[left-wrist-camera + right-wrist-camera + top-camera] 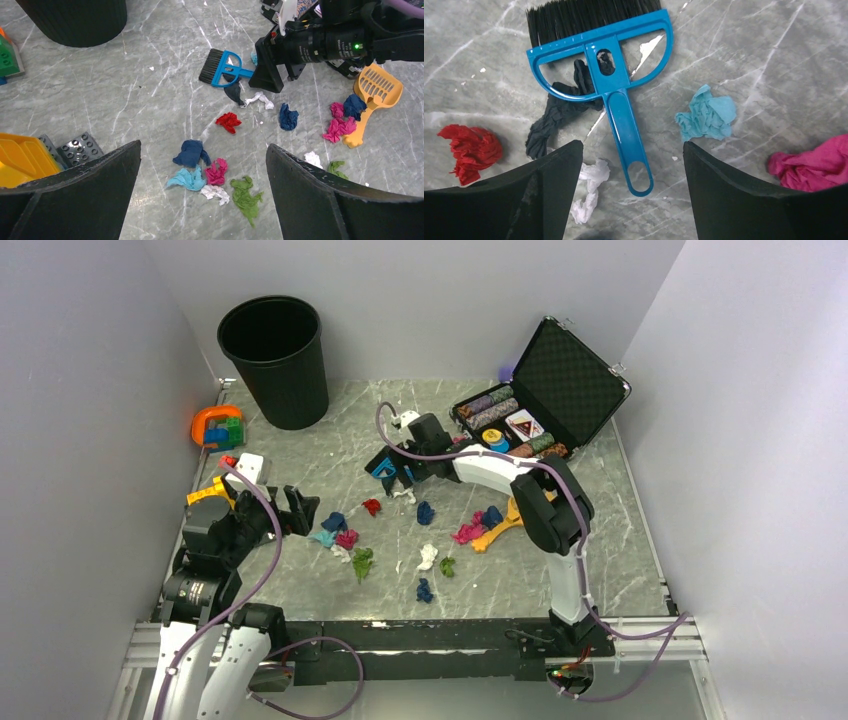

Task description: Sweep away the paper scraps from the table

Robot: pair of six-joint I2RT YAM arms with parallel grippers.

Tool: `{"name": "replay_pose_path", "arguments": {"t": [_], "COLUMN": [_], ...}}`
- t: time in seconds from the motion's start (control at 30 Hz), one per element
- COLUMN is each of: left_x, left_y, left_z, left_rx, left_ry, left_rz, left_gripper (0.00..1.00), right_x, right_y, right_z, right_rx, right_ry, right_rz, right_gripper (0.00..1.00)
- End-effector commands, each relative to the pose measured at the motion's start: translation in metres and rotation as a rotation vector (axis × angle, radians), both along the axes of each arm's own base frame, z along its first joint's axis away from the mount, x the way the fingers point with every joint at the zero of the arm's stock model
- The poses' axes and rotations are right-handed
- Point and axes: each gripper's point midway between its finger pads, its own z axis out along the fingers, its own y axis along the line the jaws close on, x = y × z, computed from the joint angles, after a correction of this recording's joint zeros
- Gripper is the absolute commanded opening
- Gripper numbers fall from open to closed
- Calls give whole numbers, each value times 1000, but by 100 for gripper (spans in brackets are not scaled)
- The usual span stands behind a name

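Observation:
Several paper scraps (340, 538) lie across the middle of the table (600, 560). My left gripper (203, 150) hangs open above a cluster of dark blue (190, 152), pink (216, 171), teal (187, 179), white and green (245, 197) wads, touching none. A blue hand brush (609, 75) lies flat with a dark scrap (551, 120) under its frame. My right gripper (633, 150) is open astride the brush handle, with a gap on each side. Red (471, 150), teal (706, 119), white (591, 190) and pink (814, 165) scraps lie around it.
A black bin (272, 360) stands at the back left. An open case of poker chips (540, 390) sits at the back right. An orange slotted scoop lies among scraps right of centre. Toy bricks (217, 427) sit along the left edge, near the left arm.

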Motion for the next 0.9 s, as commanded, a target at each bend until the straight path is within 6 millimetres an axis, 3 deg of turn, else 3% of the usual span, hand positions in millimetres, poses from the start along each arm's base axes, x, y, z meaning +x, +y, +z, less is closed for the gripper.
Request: {"name": "replay_pose_path", "arguments": {"t": [0.0, 0.17, 0.3, 0.33, 0.5, 0.63, 0.87], "left_x": [3, 4, 5, 6, 12, 19, 61], "left_y": [2, 2, 1, 1, -4, -45, -99], "left_z": [13, 12, 11, 10, -3, -5, 4], "left_rx": [-8, -7, -8, -7, -80, -242, -481], "left_ry": [-41, -34, -32, -29, 45, 159, 378], "left_rz": [16, 14, 13, 13, 29, -136, -360], "left_gripper": [99, 99, 99, 99, 100, 99, 99], "right_x": [6, 2, 1, 0, -18, -49, -118], "right_y": [11, 10, 7, 7, -1, -11, -20], "right_z": [3, -3, 8, 14, 68, 99, 132], "right_rx": [31, 36, 49, 58, 130, 178, 263], "right_ry": [-2, 10, -3, -11, -87, -107, -110], "right_rz": [45, 48, 37, 37, 67, 112, 232], "right_gripper": [77, 61, 25, 20, 18, 18, 19]}}
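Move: The brush handle lies almost under the open right fingers, about 2 cm below them and 1 cm left. On the table some 3 cm below that hand, the black scrap is 5 cm left and level, the white one 3 cm back and 2 cm left, and the teal one 4 cm ahead and 2 cm right. From the left hand, the handle is roughly 19 cm ahead, 20 cm right and 23 cm below. The brush handle is pinched near its end by the right fingers, which sink about 2 cm onto it and close. They then lift it some 14 cm while drawing back about 8 cm, the wrist turning roughly 15 degrees. Late on, the still-open left hand starts right, forward and down towards the brush, tipping and rolling some 25 degrees. ##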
